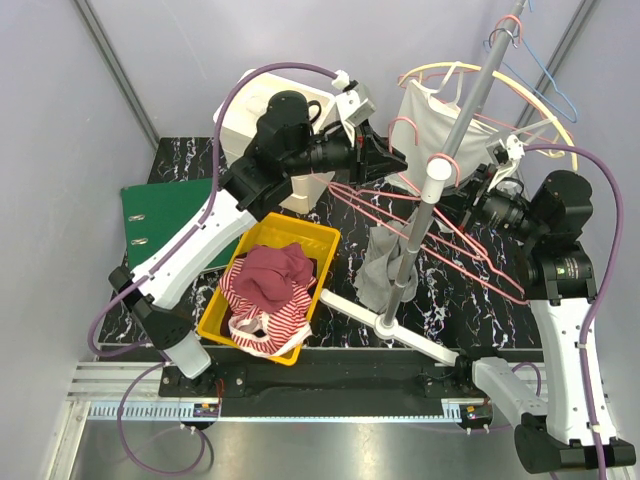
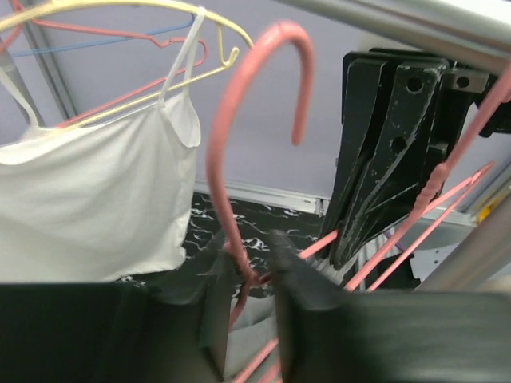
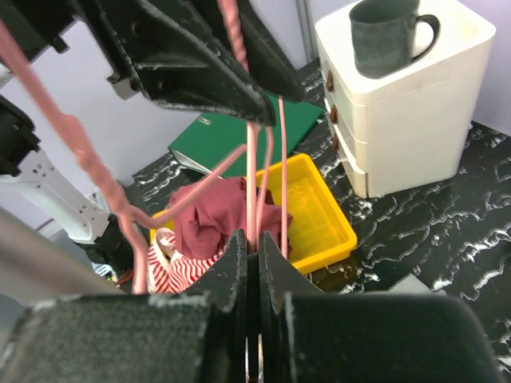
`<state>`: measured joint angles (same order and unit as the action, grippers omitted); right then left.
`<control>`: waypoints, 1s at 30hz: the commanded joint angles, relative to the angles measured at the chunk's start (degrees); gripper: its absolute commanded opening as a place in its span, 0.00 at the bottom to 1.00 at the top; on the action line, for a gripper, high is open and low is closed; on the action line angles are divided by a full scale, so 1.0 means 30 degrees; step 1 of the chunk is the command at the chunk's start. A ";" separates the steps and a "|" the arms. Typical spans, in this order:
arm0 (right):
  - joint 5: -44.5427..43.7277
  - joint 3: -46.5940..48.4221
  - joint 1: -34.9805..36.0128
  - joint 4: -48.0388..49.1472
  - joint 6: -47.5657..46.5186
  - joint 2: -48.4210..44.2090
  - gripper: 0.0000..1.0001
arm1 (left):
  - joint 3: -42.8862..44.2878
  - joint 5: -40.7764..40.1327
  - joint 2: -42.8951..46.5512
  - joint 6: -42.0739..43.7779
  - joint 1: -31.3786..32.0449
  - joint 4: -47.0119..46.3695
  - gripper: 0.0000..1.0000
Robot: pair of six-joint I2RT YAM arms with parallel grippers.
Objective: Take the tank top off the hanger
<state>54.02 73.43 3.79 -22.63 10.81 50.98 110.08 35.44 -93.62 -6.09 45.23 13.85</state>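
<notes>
A grey tank top (image 1: pixel 383 265) lies limp on the table beside the rack pole (image 1: pixel 452 140). In the left wrist view its grey cloth (image 2: pixel 255 322) shows below the jaws. My left gripper (image 1: pixel 385 160) (image 2: pixel 251 247) straddles the twisted neck under the pink hook (image 2: pixel 239 120). The neck lies against the left finger and a gap shows on the right, so the gripper is open. From the right, my right gripper (image 1: pixel 470 195) (image 3: pixel 251 239) is shut on a pink hanger wire (image 3: pixel 251 159).
A white tank top (image 1: pixel 430 125) (image 2: pixel 88 191) hangs on a yellow hanger at the back. The yellow bin (image 1: pixel 215 320) (image 3: pixel 319 215) holds maroon and red-striped clothes. A white drawer unit (image 1: pixel 245 115) carries a mug (image 3: pixel 383 36). A green folder (image 1: pixel 165 210) lies at the left.
</notes>
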 commanded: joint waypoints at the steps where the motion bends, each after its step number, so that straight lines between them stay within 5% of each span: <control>1: 0.0044 -0.0070 -0.0005 0.0777 0.0059 -0.0528 0.01 | 0.1332 0.0202 -0.0432 -0.0198 -0.0048 0.0334 0.07; 3: -0.1303 -0.0305 -0.0034 0.0573 0.0205 -0.0821 0.06 | 0.1305 -0.0385 -0.0199 -0.0169 -0.0048 0.0628 0.00; 6: -0.3088 -0.0948 -0.0034 0.0251 0.0701 -0.1231 0.28 | 0.1186 -0.1526 0.0299 0.0532 0.0155 0.1154 0.00; 7: -0.3732 -0.1067 -0.0034 0.0075 0.0820 -0.1348 0.43 | 0.1158 -0.2546 0.0445 0.1115 0.0215 0.1678 0.00; 14: -1.0061 -0.1390 -0.0034 -0.2820 0.1173 -0.2693 0.79 | 0.1449 -0.6068 0.1413 0.4573 0.0947 0.4141 0.00; 21: -1.2001 -0.0220 -0.0034 -0.4496 0.0148 -0.3722 0.91 | 0.0045 -0.6952 0.3520 1.0373 0.1856 0.5489 0.00; 30: -1.2001 -0.0189 -0.0063 -0.5170 -0.0263 -0.3868 0.95 | 0.3939 -0.7446 0.2059 1.3864 0.1827 1.3164 0.00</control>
<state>19.51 71.57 3.64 -36.99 11.29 39.31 117.78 15.94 -85.71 29.43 50.89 44.47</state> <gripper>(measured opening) 0.941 0.048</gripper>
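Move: The pink hanger's neck stands right at the left fingertips, between the half-shut fingers; from the right hand, which already pinches that hanger's wire, the neck lies some 3 cm ahead, 6 cm left and 5 cm up. From the left hand, the stand's pole is about 4 cm back and 6 cm to the right, the grey tank top roughly 25 cm below and 3 cm right, and the white top about 12 cm ahead and 12 cm right. The left fingers shut on the pink hanger's neck just under the hook; the right hand then opens wide, lets go of the hanger's wire and backs off about 8 cm to the right, sinking slightly and turning clockwise. The left dips 3 cm, then rises and carries the hanger some 7 cm left, away from the pole, fingers tipping down and wrist rolling about 25 degrees. ##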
